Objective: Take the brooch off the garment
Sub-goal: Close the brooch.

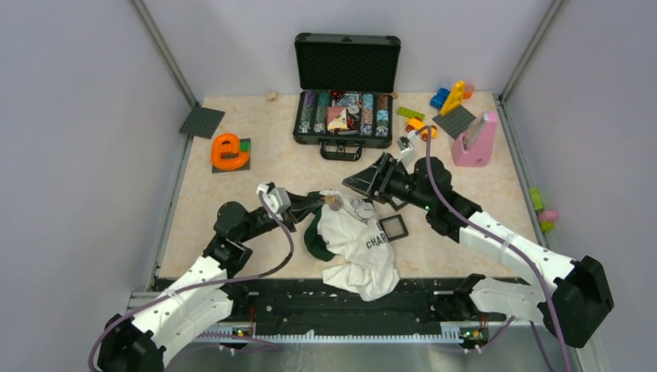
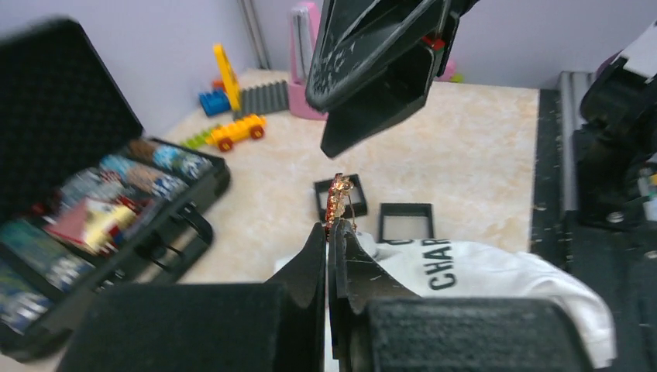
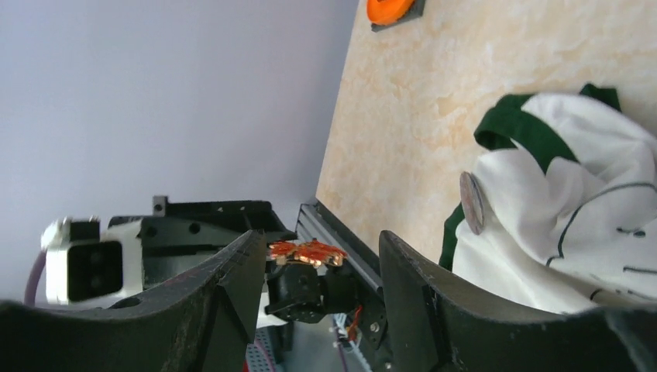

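Note:
The brooch, a tiny orange-red and gold pin, sticks up out of the fingertips of my left gripper, which is shut on it. In the right wrist view the brooch sticks out from the ends of those fingertips, raised and apart from the cloth. My right gripper is open, its two fingers still short of the brooch. From the left wrist, the right gripper's fingers hang just above and beyond the pin. The garment, white with green trim, lies crumpled between the arms.
An open black case of trinkets stands at the back. Two small black frames lie by the garment. An orange letter "e" is at the left, toy bricks and a pink stand at the back right. A round disc sits on the cloth.

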You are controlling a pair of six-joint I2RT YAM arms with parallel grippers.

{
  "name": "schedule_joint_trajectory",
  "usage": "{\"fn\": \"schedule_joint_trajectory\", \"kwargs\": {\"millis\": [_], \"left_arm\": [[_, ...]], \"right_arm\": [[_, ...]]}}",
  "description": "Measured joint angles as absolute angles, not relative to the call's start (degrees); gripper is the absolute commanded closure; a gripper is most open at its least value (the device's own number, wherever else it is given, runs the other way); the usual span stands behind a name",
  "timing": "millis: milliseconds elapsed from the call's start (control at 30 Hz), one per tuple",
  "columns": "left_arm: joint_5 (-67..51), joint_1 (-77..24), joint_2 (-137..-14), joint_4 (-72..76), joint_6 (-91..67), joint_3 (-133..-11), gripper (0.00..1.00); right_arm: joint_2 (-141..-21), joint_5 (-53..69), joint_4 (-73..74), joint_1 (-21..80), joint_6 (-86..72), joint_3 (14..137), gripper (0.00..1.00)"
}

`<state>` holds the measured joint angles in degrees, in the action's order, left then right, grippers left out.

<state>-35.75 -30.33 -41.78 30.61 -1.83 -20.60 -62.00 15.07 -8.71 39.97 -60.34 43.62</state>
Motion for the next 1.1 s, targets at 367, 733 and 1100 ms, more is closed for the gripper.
{"fn": "schedule_joint_trajectory", "kwargs": {"millis": [367, 733, 1100], "left_arm": [[-34.15, -34.06, -43.07, 33.12, 21.04, -20.69, 1.0], [-33.56, -34.54, -43.4, 32.8, 27.81, -20.91, 1.0], [-33.76, -34.7, -43.4, 32.49, 29.36, -20.93, 1.0]], "right_arm": [[-63.33, 15.05, -5.02, 40.6, -73.47, 43.94, 0.5], [-66.63, 14.76, -8.19, 43.66, -79.5, 43.94, 0.59], [-68.49, 13.72, -11.35, 45.12, -81.8, 43.94, 0.81]]}}
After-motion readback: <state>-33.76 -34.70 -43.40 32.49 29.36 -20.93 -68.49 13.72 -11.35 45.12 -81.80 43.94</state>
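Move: The left gripper already pinches the brooch, which sticks out about 2 cm to the right of and 1 cm ahead of its hand point, level with it. From the open right gripper the brooch lies roughly 6 cm to the left, 4 cm back and 2 cm lower. The silver disc on the garment sits about 6 cm left, 6 cm back and 20 cm below the right gripper. The garment's middle is straight left-right in line, some 19 cm back and 23 cm down. Bring the right gripper in to the brooch: dip a little over 1 cm, then slide left about 4 cm and slightly back, rolling some 20 degrees clockwise as seen from behind the hand and narrowing the fingers to about half their gap, tips at the brooch's edge. Keep the brooch pinched in the left gripper and roll it some 30 degrees clockwise seen from behind that hand, lifting and advancing only about 1 cm. ##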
